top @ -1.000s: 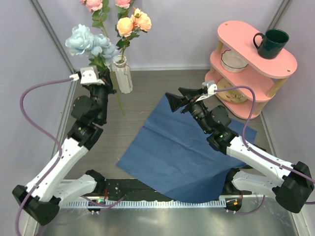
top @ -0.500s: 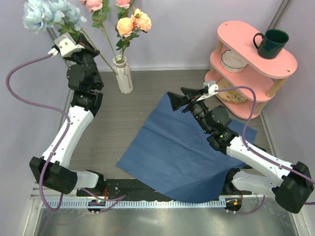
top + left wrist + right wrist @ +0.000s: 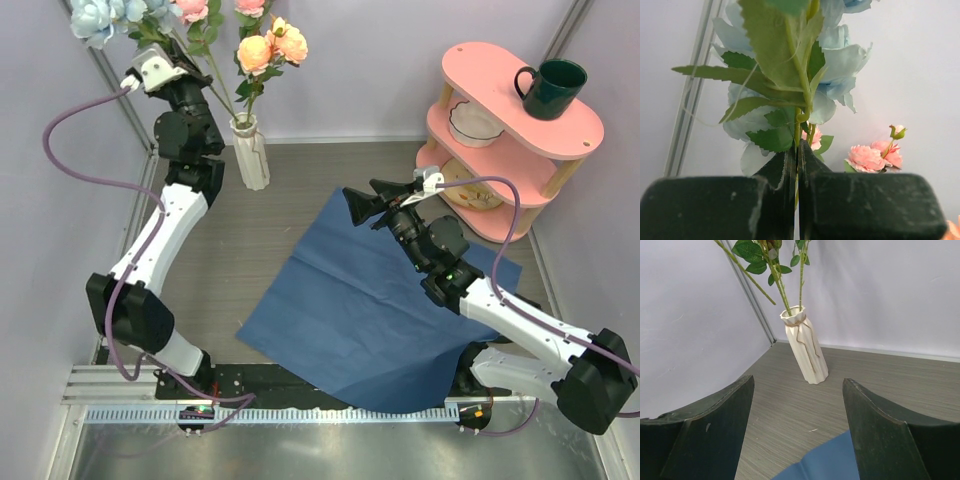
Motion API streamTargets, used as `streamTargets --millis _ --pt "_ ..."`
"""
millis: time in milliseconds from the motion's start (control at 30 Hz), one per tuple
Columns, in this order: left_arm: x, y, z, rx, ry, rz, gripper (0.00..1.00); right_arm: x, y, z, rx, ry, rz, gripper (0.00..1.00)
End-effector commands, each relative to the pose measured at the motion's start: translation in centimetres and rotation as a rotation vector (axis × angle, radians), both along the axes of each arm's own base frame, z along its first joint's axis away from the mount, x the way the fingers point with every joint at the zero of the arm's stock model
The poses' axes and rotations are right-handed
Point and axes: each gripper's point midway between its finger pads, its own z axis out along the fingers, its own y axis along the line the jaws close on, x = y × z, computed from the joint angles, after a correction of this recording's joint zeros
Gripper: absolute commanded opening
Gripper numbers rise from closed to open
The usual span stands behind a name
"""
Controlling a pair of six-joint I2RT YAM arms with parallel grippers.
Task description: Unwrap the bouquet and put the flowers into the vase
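Note:
The cream ribbed vase (image 3: 250, 155) (image 3: 805, 347) stands at the back left and holds pink roses (image 3: 192, 10) and peach roses (image 3: 272, 45). My left gripper (image 3: 172, 50) (image 3: 799, 145) is raised high to the vase's left, shut on the green stem (image 3: 799, 115) of the pale blue flower (image 3: 100, 15). That stem slants down to the right, and its lower end (image 3: 772, 301) hangs just left of the vase's rim. The bouquet's blue paper wrap (image 3: 370, 300) lies spread flat on the table. My right gripper (image 3: 358, 205) (image 3: 798, 380) hovers open over the wrap's far corner, facing the vase.
A pink three-tier shelf (image 3: 520, 110) stands at the back right with a dark green mug (image 3: 550, 88) on top and a white bowl (image 3: 475, 122) below. A metal frame post (image 3: 110, 80) runs behind the left arm. Purple walls close in the back and sides.
My left arm lifted the blue flower from beside the vase up to the far left, then swung it right toward the vase. The right arm stayed still.

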Motion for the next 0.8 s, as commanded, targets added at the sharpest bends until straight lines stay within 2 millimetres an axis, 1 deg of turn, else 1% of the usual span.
streamTargets --millis 0,67,100,133,200,367,633,700,733,767 --pt "-0.2 0.3 2.9 0.008 -0.118 0.035 0.00 0.1 0.0 1.6 0.037 -0.052 0.001 0.77" --pt "0.6 0.0 2.7 0.016 -0.116 0.036 0.00 0.3 0.0 1.4 0.036 -0.050 0.000 0.77" --pt "0.6 -0.1 2.9 0.015 -0.124 0.035 0.00 0.3 0.1 1.3 0.034 -0.049 0.003 0.77" --pt "1.5 -0.3 2.4 0.022 -0.110 0.036 0.00 0.4 0.2 1.2 0.032 -0.046 0.005 0.77" --pt "2.0 -0.5 2.1 0.022 -0.102 0.034 0.00 0.6 0.2 1.0 0.031 -0.043 0.004 0.77" --pt "3.5 -0.8 0.3 0.028 -0.067 0.041 0.00 0.7 0.4 0.8 0.031 -0.036 0.012 0.77" --pt "6.3 -1.6 -4.1 0.020 0.012 0.021 0.00 0.9 0.5 0.6 0.031 -0.031 0.015 0.77" --pt "7.0 -1.6 -5.7 0.018 0.043 0.029 0.00 1.0 0.3 0.5 0.031 -0.030 0.010 0.77" --pt "7.1 -1.6 -6.2 0.013 0.047 0.032 0.00 1.0 0.3 0.6 0.032 -0.030 0.012 0.77" --pt "7.4 -1.7 -7.2 0.015 0.068 0.036 0.00 1.1 0.3 0.4 0.030 -0.028 0.011 0.77"
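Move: The vase stands about 16 cm ahead of my left hand and 7 cm to its right, its middle some 45 cm below; I'm already holding the blue flowers up high. Of the flowers standing in the vase, the nearer pink ones are about 18 cm ahead, 3 cm right and 8 cm above this hand, the orange ones 14 cm ahead, 12 cm right and 4 cm below. From my empty right hand the vase is about 29 cm ahead, 17 cm left and 23 cm lower. I bring the blue flowers over to the vase, my left hand going about 7 cm forward and a little right, sinking about 6 cm with most of the drop coming late, to feed the lower stems into the mouth beside the pink and orange ones. My fingers stay shut on the stems, and the wrist tips down only about 5 degrees. ##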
